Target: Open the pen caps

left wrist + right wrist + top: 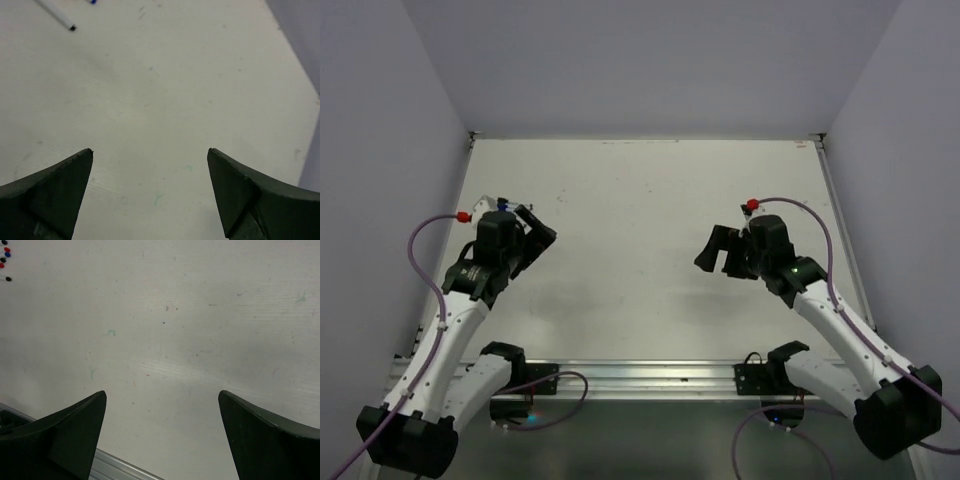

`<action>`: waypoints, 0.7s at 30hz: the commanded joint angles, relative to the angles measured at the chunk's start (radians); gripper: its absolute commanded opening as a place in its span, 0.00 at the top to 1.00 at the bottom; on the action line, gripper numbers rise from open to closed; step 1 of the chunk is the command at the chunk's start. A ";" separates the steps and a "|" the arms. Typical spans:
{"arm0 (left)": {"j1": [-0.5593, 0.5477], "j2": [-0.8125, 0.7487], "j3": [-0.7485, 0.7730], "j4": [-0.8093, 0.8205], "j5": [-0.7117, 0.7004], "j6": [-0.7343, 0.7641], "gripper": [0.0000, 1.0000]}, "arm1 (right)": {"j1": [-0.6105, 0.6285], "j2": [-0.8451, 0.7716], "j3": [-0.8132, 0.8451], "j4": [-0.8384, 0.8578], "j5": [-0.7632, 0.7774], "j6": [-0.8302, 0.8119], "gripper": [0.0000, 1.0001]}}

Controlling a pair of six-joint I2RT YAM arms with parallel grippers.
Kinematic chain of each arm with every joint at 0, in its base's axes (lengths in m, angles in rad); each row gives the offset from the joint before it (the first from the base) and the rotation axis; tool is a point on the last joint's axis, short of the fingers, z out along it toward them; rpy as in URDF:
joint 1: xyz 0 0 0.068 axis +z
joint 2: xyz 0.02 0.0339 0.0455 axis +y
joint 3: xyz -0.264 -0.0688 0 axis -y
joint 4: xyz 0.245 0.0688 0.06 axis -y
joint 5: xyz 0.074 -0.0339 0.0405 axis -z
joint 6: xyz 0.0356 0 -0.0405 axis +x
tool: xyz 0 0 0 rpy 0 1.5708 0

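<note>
A thin white pen (56,13) with a small black end lies at the top left of the left wrist view, and a blue bit (93,1) shows just beyond it. From above, the pens (498,200) lie at the table's left edge, mostly hidden behind the left arm. Small red, blue and black ends (7,252) cluster at the top left of the right wrist view; too small to tell pen caps from tips. My left gripper (536,230) (150,150) is open over bare table. My right gripper (718,256) (162,392) is open too, holding nothing.
The white table (640,200) carries faint ink marks. Grey walls close it in on the left, back and right. A metal rail (640,375) runs along the near edge between the arm bases. Purple cables with red connectors (463,216) loop beside each arm.
</note>
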 commanded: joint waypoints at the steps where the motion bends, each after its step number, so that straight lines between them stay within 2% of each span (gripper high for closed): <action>1: 0.010 0.050 0.021 -0.152 -0.178 0.030 0.00 | 0.014 0.149 0.089 0.172 0.033 -0.058 0.01; 4: 0.042 0.111 0.053 -0.175 -0.299 0.001 0.03 | 0.063 0.350 0.208 0.243 0.028 -0.086 0.01; 9: 0.102 0.283 0.134 -0.166 -0.344 -0.013 0.17 | 0.100 0.581 0.423 0.245 0.036 -0.095 0.01; 13: 0.163 0.506 0.251 -0.197 -0.341 -0.051 0.22 | 0.114 0.612 0.502 0.197 0.102 -0.141 0.01; 17: 0.207 0.683 0.352 -0.240 -0.318 -0.094 0.28 | 0.123 0.562 0.465 0.211 0.189 -0.173 0.01; 18: 0.207 0.715 0.366 -0.237 -0.301 -0.099 0.28 | 0.126 0.554 0.450 0.217 0.192 -0.174 0.01; 21: 0.233 0.824 0.409 -0.234 -0.257 -0.120 0.36 | 0.127 0.530 0.425 0.229 0.174 -0.166 0.01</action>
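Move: The nearest pen, black-capped and lying crosswise, has its middle about 13 cm ahead of the left hand, 18 cm to its left and 19 cm below. Beyond that pen, a red-capped pen lies some 3 cm farther out and a blue-capped pen about 6 cm farther out, both level with it sideways. From the right hand, the black-capped pen lies roughly 17 cm ahead, 50 cm left and 14 cm below. Left hand swings down, left and forward towards the pens, tipping down, fingers narrowing; right reaches 13 cm forward, 8 left. ##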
